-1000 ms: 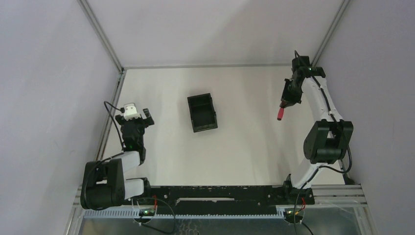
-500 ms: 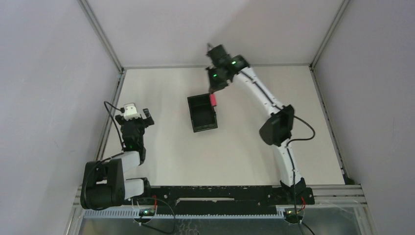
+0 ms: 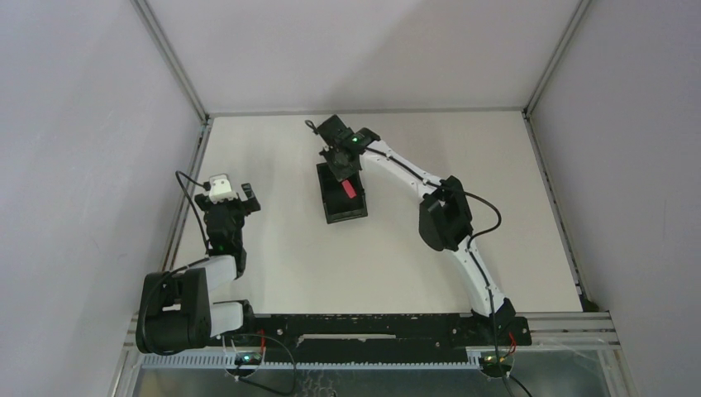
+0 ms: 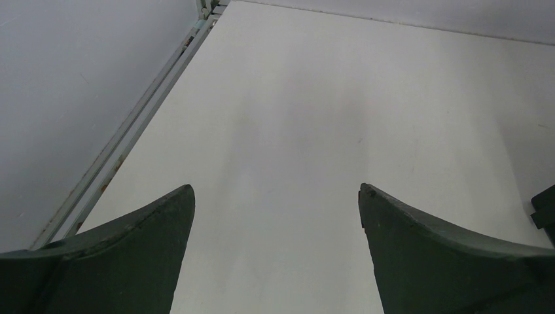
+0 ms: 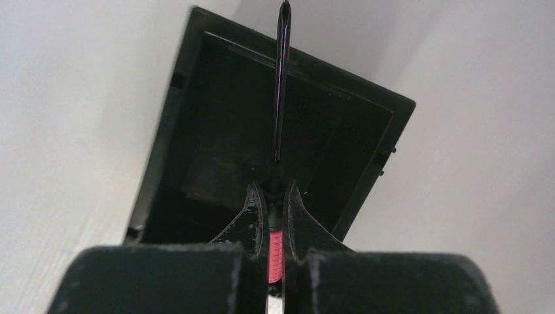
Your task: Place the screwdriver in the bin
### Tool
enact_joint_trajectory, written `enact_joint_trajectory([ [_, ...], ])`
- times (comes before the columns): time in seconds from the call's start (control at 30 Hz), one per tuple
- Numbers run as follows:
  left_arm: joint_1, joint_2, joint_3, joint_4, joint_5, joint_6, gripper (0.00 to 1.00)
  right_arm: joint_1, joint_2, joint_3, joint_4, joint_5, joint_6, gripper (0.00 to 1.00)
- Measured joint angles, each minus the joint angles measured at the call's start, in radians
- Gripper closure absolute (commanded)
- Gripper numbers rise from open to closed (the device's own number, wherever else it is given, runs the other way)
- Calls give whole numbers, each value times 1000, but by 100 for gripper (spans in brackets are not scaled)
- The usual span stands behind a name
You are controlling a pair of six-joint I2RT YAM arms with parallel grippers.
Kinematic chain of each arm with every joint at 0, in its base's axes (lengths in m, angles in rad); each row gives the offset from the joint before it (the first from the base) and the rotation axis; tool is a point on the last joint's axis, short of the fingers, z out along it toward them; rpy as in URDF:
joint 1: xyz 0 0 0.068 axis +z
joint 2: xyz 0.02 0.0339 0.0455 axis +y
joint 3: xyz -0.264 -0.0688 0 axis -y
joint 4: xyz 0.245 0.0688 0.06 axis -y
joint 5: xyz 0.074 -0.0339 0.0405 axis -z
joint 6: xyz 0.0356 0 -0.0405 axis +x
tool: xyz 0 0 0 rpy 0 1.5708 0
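Observation:
My right gripper is shut on the screwdriver, its red handle pinched between the fingers and its thin black shaft pointing away across the bin. The black open-top bin sits mid-table in the top view, and the right gripper hangs over its far half, with the screwdriver's red handle showing above the bin's inside. My left gripper is open over bare table near the left edge, far from the bin, with nothing between its fingers.
A metal frame rail runs along the table's left edge beside the left arm. Grey walls enclose the table on three sides. The right arm's elbow reaches across the right middle of the table.
The right arm has swung from the far right of the table leftward, carrying the screwdriver to a spot over the bin. The left arm has stayed still.

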Motion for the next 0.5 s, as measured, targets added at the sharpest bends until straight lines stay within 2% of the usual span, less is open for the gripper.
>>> enact_joint_trajectory([
  [0.13, 0, 0, 0, 0, 0, 0, 0, 1, 44, -39, 12, 24, -19, 83],
  [0.3, 0, 0, 0, 0, 0, 0, 0, 14, 60, -66, 13, 34, -26, 54],
  [0.37, 0, 0, 0, 0, 0, 0, 0, 22, 60, -66, 24, 40, -23, 53],
  [0.5, 0, 0, 0, 0, 0, 0, 0, 33, 57, -66, 34, 60, -7, 55],
])
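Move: I have the screwdriver pinched in my right hand, its red handle trailing back and slightly right and its blade pointing forward-left. The middle of the black bin lies about 2 cm ahead of my right hand, level with it sideways and some 7 cm below. From my idle left hand the bin is roughly 7 cm ahead, 28 cm to the right and 9 cm down. With my right hand I go almost straight down into the bin, about 5 cm and with a slight drift back, still holding the screwdriver at first. Near the bottom my fingers spread from shut to about half open and let go of it; then I stay low, barely starting to rise. ##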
